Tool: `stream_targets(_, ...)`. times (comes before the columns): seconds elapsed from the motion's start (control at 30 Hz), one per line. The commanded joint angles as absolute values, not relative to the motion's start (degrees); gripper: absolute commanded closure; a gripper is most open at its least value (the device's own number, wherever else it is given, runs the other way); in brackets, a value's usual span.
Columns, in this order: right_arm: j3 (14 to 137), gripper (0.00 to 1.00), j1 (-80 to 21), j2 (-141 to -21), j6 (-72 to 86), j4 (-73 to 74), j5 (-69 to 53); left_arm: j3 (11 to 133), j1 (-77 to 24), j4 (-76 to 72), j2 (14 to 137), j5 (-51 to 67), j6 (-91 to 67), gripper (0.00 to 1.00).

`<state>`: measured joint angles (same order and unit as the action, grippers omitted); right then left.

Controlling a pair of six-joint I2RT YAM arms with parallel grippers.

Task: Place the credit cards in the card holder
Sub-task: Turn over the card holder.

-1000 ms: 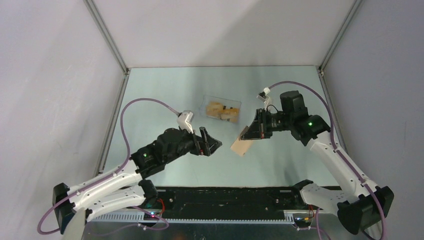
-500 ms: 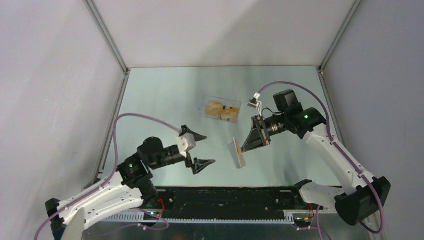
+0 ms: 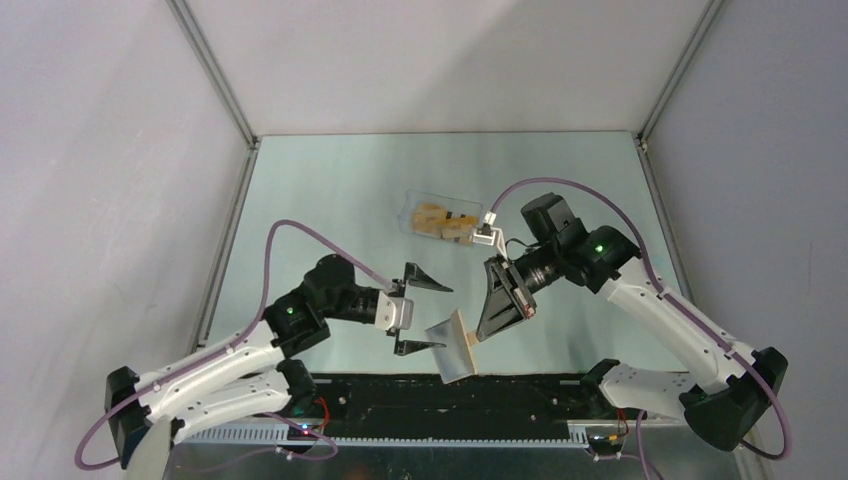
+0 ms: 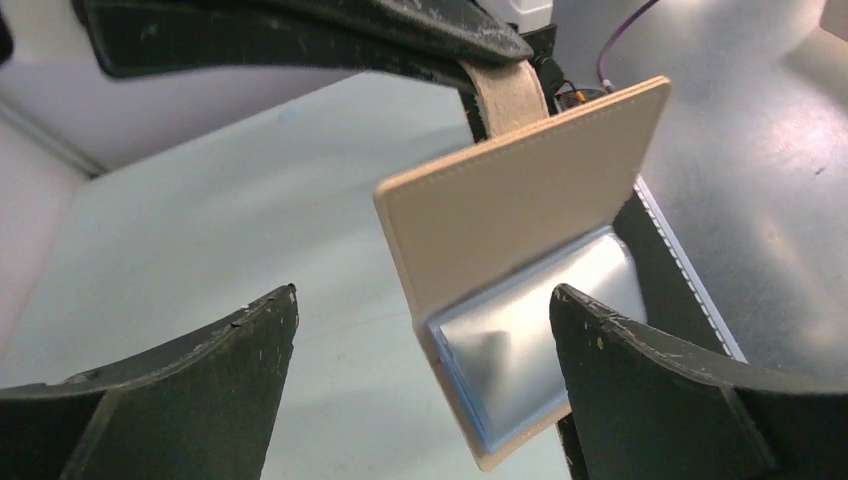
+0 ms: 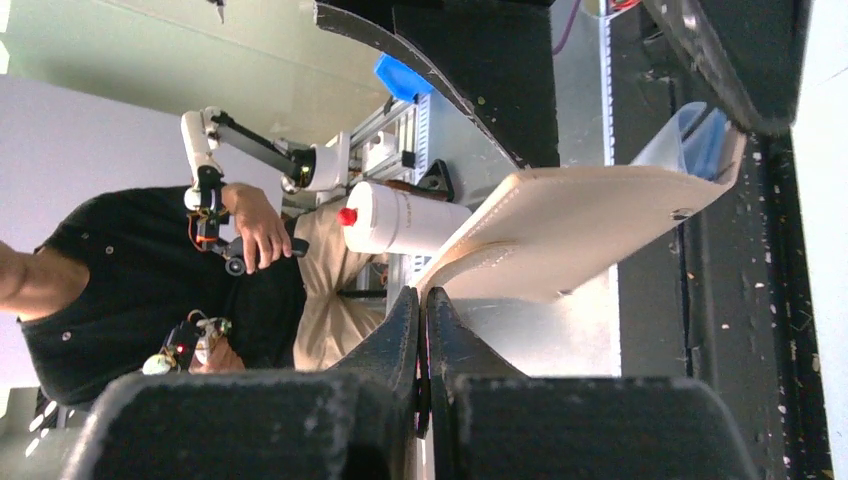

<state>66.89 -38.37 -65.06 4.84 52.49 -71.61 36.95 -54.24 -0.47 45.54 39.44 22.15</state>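
My right gripper [image 3: 478, 336] is shut on one tan flap of the card holder [image 3: 452, 346] and holds it off the table near the front edge. The card holder [image 4: 520, 205] hangs partly unfolded, showing a light blue inner panel [image 4: 535, 335]. My left gripper [image 3: 430, 316] is open, its fingers [image 4: 210, 370] standing wide on either side of the holder without touching it. In the right wrist view the right gripper [image 5: 421, 297] pinches the card holder [image 5: 580, 225] at its curved flap. The orange-yellow credit cards [image 3: 443, 222] lie in a clear tray further back.
The clear plastic tray [image 3: 412, 213] sits at the back middle of the pale green table [image 3: 320, 190]. The black base rail [image 3: 450, 395] runs along the near edge, just below the held holder. White walls enclose the table. A person [image 5: 150, 260] stands beyond the front edge.
The right arm carried the card holder from mid-table toward the near edge, and it now hangs unfolded. The open left gripper turned and moved right to flank it.
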Motion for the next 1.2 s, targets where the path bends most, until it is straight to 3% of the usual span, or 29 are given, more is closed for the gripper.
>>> stream_targets(0.0,69.36,1.00,-40.40,-65.36,4.41,52.16,-74.43,41.73,-53.92,-2.99,49.13,48.67,28.76,0.01)
stream_targets(0.1,69.35,1.00,-41.51,-65.56,5.56,51.01,-74.38,43.93,-53.83,-2.99,53.34,54.33,29.64,0.04)
stream_targets(0.23,69.39,1.00,-41.99,-65.57,6.76,49.51,-73.81,47.51,-53.63,-2.90,58.62,63.59,30.31,0.17)
stream_targets(0.47,69.32,1.00,-41.64,-64.72,7.57,48.66,-73.00,49.58,-53.72,-2.81,62.70,67.42,29.74,0.25)
stream_targets(0.53,69.39,1.00,-41.28,-64.63,7.72,48.23,-73.04,50.01,-53.69,-2.81,63.35,68.84,29.82,0.31)
stream_targets(0.7,69.30,1.00,-39.33,-64.18,6.93,48.54,-72.59,49.16,-53.71,-2.82,63.13,70.24,30.46,0.56)
stream_targets(0.87,69.29,1.00,-36.88,-63.79,7.12,47.82,-71.82,47.93,-53.75,-2.81,61.45,70.01,29.83,0.74)
stream_targets(0.97,69.35,1.00,-36.01,-63.57,8.13,46.47,-69.95,47.57,-53.70,-2.81,60.97,69.69,28.84,0.93)
stream_targets(1.03,69.29,0.88,-35.43,-63.32,9.06,45.58,-67.17,47.55,-53.75,-2.81,60.87,68.76,27.95,0.99)
stream_targets(1.13,69.33,0.43,-34.33,-61.65,10.54,44.38,-61.02,48.12,-53.58,-2.79,60.85,66.12,24.52,1.00)
stream_targets(1.17,69.27,0.36,-33.59,-61.10,10.46,44.34,-59.64,48.36,-53.47,-2.76,60.79,63.40,21.31,1.00)
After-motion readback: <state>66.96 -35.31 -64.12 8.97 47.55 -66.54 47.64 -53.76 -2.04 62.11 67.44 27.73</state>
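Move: The right gripper still pinches the card holder by its strap; the holder's middle is about 5 cm to its left, 2 cm back and a touch lower. From the wide-open left hand, the holder's middle lies some 5 cm back and 3 cm right, roughly level; the strap is about 4 cm back and 5 cm right. The clear card tray sits far below on the table, about 18 cm ahead of the left hand and 1 cm to its right. The left hand pinches the card holder's panel beside the strap, having come back about 4 cm, right 3 cm and slightly up while turning some 30 degrees clockwise and closing from wide open to shut. The right hand keeps its strap grip, easing back about 1 cm, then goes forward some 4 cm from there, opening halfway at the very end to let go. ##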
